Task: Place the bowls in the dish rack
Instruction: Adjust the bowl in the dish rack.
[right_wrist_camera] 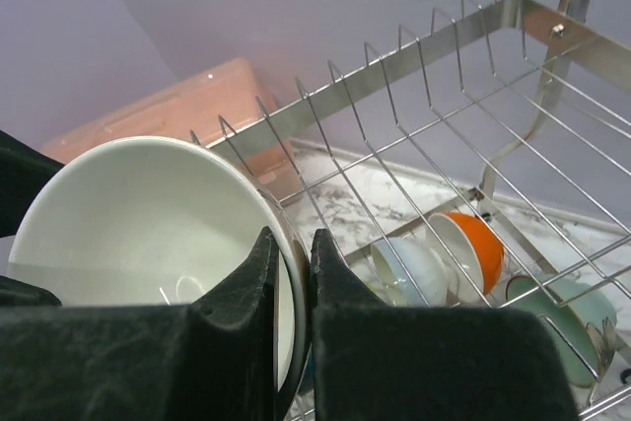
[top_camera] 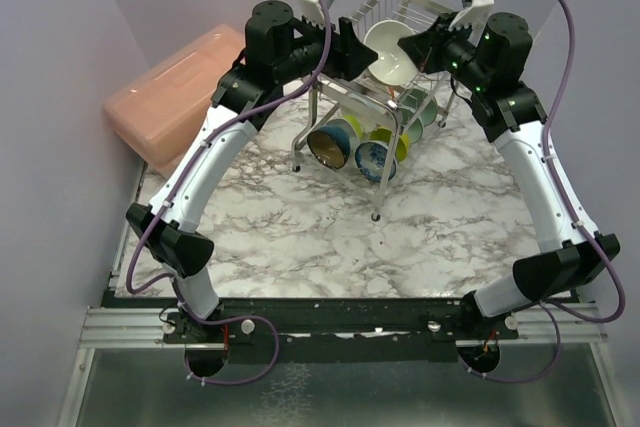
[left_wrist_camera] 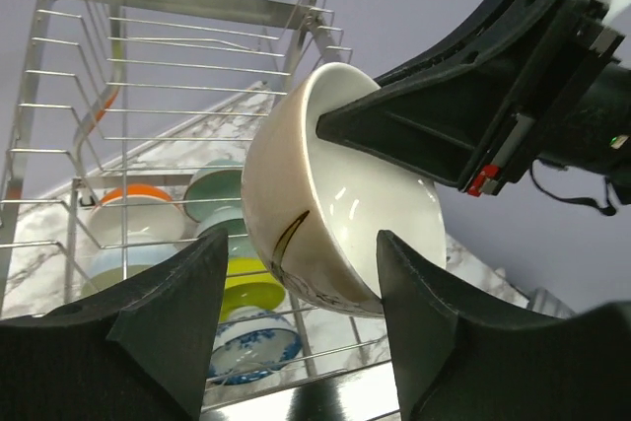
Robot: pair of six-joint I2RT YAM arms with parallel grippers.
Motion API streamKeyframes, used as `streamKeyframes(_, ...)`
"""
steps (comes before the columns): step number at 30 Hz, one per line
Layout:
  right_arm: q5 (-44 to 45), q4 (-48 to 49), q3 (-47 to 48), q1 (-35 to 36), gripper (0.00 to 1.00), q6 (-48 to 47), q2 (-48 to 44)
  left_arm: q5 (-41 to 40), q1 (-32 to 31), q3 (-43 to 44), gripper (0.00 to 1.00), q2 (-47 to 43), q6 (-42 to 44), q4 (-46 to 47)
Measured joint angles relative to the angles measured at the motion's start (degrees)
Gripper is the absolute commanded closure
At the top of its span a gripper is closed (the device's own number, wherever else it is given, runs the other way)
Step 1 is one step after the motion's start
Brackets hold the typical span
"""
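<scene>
A cream bowl (top_camera: 390, 52) with a dark line pattern hangs tilted over the top tier of the steel wire dish rack (top_camera: 385, 2). My right gripper (right_wrist_camera: 293, 234) is shut on its rim (right_wrist_camera: 296, 273), one finger inside and one outside. My left gripper (left_wrist_camera: 304, 239) is open, and the cream bowl's (left_wrist_camera: 325, 194) lower side sits between its wide-set fingers (left_wrist_camera: 173, 317). On the lower tier stand other bowls on edge: a blue-and-white one (left_wrist_camera: 251, 342), a lime one (left_wrist_camera: 246, 278), a mint one (left_wrist_camera: 222, 189) and an orange one (right_wrist_camera: 473, 248).
A pink plastic lidded box (top_camera: 175, 92) lies at the back left, beside the left arm. The rack stands on a marble-patterned tabletop (top_camera: 330, 237). Purple walls close in the left, back and right sides.
</scene>
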Motion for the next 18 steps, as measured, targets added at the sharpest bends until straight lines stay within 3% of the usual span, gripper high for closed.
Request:
streamKeyframes(3, 0.2, 5.9, -3.5, -0.1, 1.00, 0.2, -1.7, 1.9, 0.1, 1.4, 0.29, 0.9, -2.5, 0.3)
streamKeyframes(4, 0.2, 8.0, -4.5, 0.0, 1.00, 0.5, -2.0, 2.5, 0.2, 1.9, 0.21, 1.2, -3.2, 0.5)
streamKeyframes(5, 0.1, 10.2, -5.5, 0.0, 0.99, 0.9, -2.1, 3.1, 0.2, 2.2, 0.06, 1.5, -3.8, 0.6)
streamKeyframes(6, 0.1, 11.6, -6.1, 0.0, 0.99, 1.1, -2.2, 3.9, 0.2, 2.9, 0.02, 2.0, -4.4, 0.6)
streamKeyframes(18, -0.1, 26.3, -10.6, 0.0, 0.99, 3.8, -3.3, 3.5, 0.4, 5.0, 0.01, 5.0, -11.0, 0.8)
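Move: The right hand holds the white bowl by its rim; the bowl's middle lies about 5 cm to its left. The rack's upper tier is centred some 12 cm ahead, 2 cm right and 12 cm down, its front rail about 8 cm left, 2 cm back and 12 cm down; the blue-patterned bowl sits roughly 36 cm below, 1 cm back and 2 cm left. From the open left hand, the white bowl is some 3 cm forward and 6 cm right. Still pinching the white bowl by its rim, the right hand lifts it about 5 cm, nearly straight up away from the upper tier, while the wrist tips the fingers upward some 15 degrees and rolls its left side up a little. The left hand edges about 2 cm right towards the bowl, tipping slightly down, and spreads its fingers fully beside it; whether they touch can't be seen. ##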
